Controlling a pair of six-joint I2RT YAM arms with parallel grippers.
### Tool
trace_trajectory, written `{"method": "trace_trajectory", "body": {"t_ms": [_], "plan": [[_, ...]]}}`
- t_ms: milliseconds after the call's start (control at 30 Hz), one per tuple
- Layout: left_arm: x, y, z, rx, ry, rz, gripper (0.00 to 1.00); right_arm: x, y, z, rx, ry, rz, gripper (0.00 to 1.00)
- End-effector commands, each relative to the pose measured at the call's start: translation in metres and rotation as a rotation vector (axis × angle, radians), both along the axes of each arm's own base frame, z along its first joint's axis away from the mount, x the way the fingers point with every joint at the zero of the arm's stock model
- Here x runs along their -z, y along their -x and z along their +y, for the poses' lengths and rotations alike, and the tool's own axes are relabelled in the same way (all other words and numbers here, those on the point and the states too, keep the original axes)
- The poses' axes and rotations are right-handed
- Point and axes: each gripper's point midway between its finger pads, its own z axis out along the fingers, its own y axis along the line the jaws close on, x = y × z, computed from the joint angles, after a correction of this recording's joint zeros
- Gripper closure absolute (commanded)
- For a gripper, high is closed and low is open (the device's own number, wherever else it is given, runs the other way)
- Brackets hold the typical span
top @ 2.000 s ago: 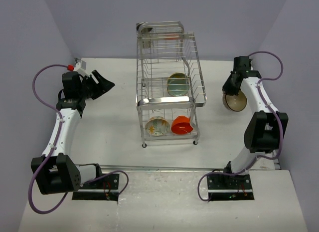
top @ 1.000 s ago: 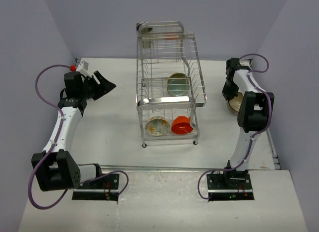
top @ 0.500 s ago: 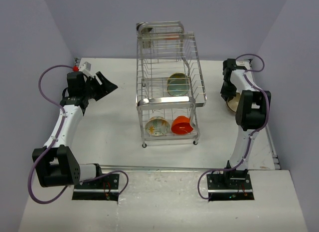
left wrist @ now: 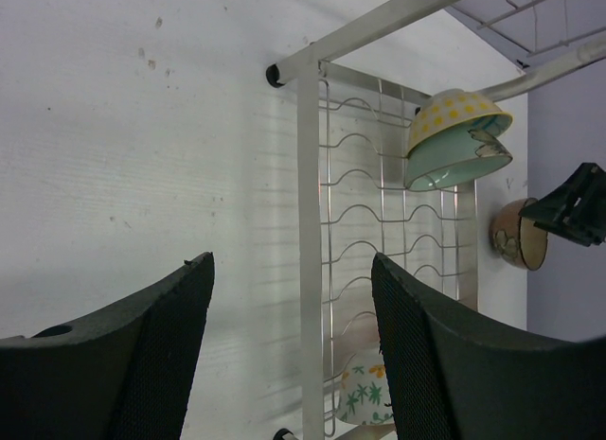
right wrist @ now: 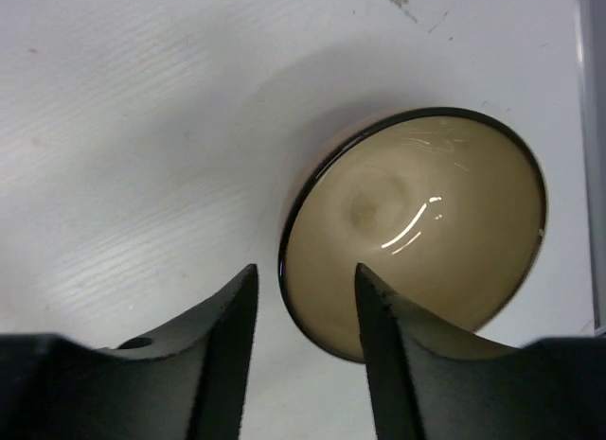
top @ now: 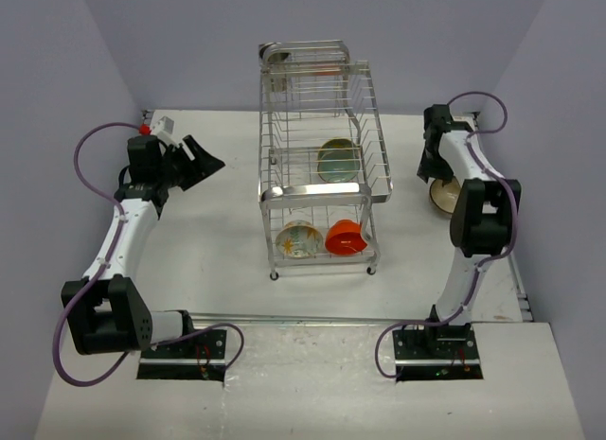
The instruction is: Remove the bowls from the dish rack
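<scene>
The dish rack stands mid-table. A greenish bowl leans on its upper tier. Below sit a pale patterned bowl and an orange-red bowl. The brown bowl with the olive inside rests on the table at the far right. My right gripper is open just above this brown bowl, with the near rim between the parted jaws and untouched. My left gripper is open and empty, left of the rack, facing it. The pale patterned bowl shows between its fingers.
In the left wrist view a yellow-dotted bowl sits against the pale green one on the rack wires. The table's right edge runs close to the brown bowl. Purple walls enclose the table on three sides.
My right gripper set the brown bowl down at the far right of the table and its jaws have parted, letting go of the rim. The left arm barely moved.
</scene>
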Motion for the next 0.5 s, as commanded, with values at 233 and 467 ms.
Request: {"method": "trace_trajectory", "body": {"t_ms": [233, 467], "plan": [[-0.018, 0.027, -0.03, 0.138, 0.092, -0.022, 0.31, -0.169, 0.01, 0.063, -0.145, -0.063, -0.447, 0.25], [-0.034, 0.06, -0.053, 0.219, 0.101, -0.038, 0.33, -0.229, 0.068, 0.122, -0.311, -0.421, -0.748, 0.24]]}}
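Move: Some 11 cm back and 21 cm right of the left hand, 12 cm lower, sits the flowered bowl; the orange bowl stands about 12 cm right of it, and the rack's near left foot is 18 cm back and 14 cm right of that hand, on the table. The right hand hovers 5 cm above the brown bowl, whose middle is 3 cm back and 4 cm right; the orange bowl lies 15 cm back, 26 cm left, about level. Rising fast off the set-down brown bowl, the empty right hand climbs about 22 cm and swings some 9 cm left, drawing back only towards the end; its fingers spread from half open to wide and tip up by about 40 degrees. Meanwhile the open left hand eases back and right in nearly equal parts, lifting slightly, towards the flowered bowl. ##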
